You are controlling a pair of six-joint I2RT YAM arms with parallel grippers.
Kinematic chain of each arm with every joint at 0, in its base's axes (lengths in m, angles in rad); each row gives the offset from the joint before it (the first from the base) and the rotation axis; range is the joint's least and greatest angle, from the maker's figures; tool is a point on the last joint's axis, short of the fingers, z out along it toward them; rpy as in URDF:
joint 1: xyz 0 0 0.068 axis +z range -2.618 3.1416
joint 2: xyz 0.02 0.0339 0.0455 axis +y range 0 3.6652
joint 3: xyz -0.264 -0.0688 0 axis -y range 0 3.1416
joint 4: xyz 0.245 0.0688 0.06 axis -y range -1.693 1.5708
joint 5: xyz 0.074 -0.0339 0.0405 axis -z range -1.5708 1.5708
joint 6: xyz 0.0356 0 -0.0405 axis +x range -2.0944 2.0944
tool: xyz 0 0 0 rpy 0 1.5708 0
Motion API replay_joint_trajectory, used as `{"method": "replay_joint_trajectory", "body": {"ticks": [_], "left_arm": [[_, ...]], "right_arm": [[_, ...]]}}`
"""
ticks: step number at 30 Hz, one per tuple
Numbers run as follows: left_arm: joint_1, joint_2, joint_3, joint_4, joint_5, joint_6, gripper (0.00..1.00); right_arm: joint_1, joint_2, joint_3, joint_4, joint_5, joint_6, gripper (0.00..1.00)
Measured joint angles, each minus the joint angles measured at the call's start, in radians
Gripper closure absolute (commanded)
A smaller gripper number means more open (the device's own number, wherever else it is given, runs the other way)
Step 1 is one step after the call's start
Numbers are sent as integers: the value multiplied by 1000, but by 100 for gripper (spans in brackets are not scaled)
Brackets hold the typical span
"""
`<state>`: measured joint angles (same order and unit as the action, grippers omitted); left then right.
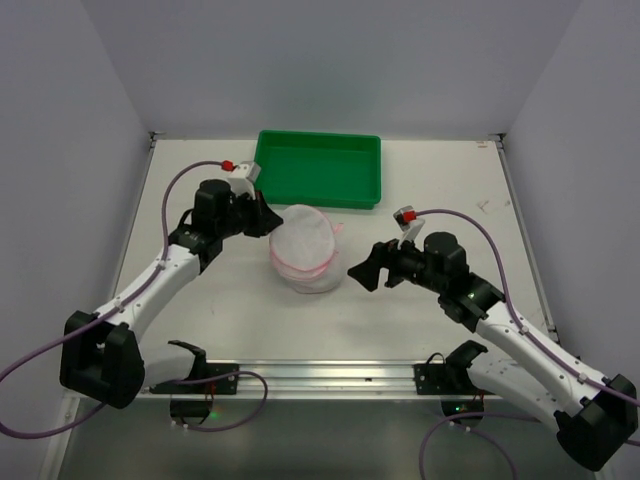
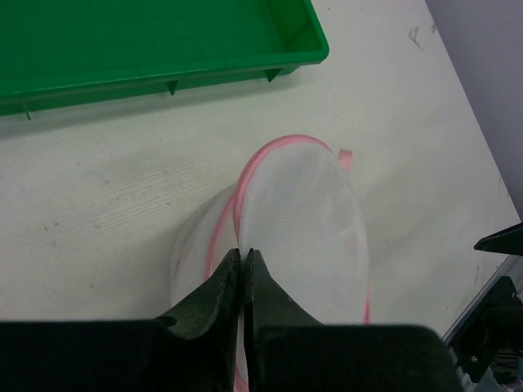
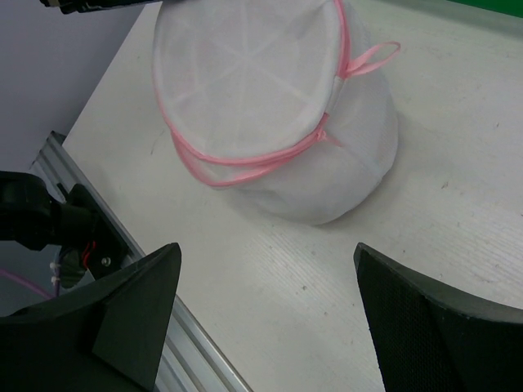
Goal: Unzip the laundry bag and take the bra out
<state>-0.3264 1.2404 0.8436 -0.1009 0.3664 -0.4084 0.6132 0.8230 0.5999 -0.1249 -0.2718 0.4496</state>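
Note:
The laundry bag [image 1: 305, 250] is a round white mesh pouch with pink trim, lying in the middle of the table. Its top disc [image 3: 245, 82] sits tilted over the lower half. My left gripper [image 1: 272, 228] is at the bag's left edge. In the left wrist view its jaws [image 2: 244, 253] stand pinched together on the pink rim of the laundry bag [image 2: 302, 220]. My right gripper [image 1: 362, 272] hovers open just right of the bag, and the right wrist view shows only bare table between its jaws [image 3: 265, 278]. The bra is hidden; nothing can be made out through the mesh.
A green tray [image 1: 318, 190] stands behind the bag, its front wall [image 2: 163, 77] close to the left gripper. A pink loop [image 3: 372, 59] sticks out from the bag's far side. A metal rail [image 1: 320, 375] runs along the near table edge.

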Motion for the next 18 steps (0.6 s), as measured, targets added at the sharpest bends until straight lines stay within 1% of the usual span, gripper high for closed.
{"method": "replay_joint_trajectory", "body": {"ticks": [1,3,7,8,13,18], "left_arm": [[0,-5,8,-4,6,0,97],[0,-16,21,-13,19,-1,97],[-12,-37,55,-40,37,-25,91],[-22,-40,69,-43,37,-32,91],[-129,-16,181,-50,31,-87,88],[-243,119,333,-18,32,-151,87]], "right_arm": [[0,0,0,-2,0,2,12],[0,0,0,-4,0,3,12],[0,-14,0,-18,2,6,12],[0,-24,0,-23,8,8,12],[1,-114,0,-52,77,24,12],[1,-230,2,-96,180,43,12]]}}
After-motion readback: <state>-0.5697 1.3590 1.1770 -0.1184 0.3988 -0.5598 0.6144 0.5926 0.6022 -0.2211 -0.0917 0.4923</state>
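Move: The left fingers already pinch the left rim of the laundry bag's lid; the bag's middle lies about 6 cm to that hand's right, 5 cm back and 10 cm below. The green bin is some 17 cm ahead and 8 cm to the right, 15 cm below. From the empty right hand the bag is about 14 cm left and 8 cm ahead, 12 cm down. Still pinching the lid, the left hand lifts, then swings right, some 11 cm each; the right hand rises rightward. ##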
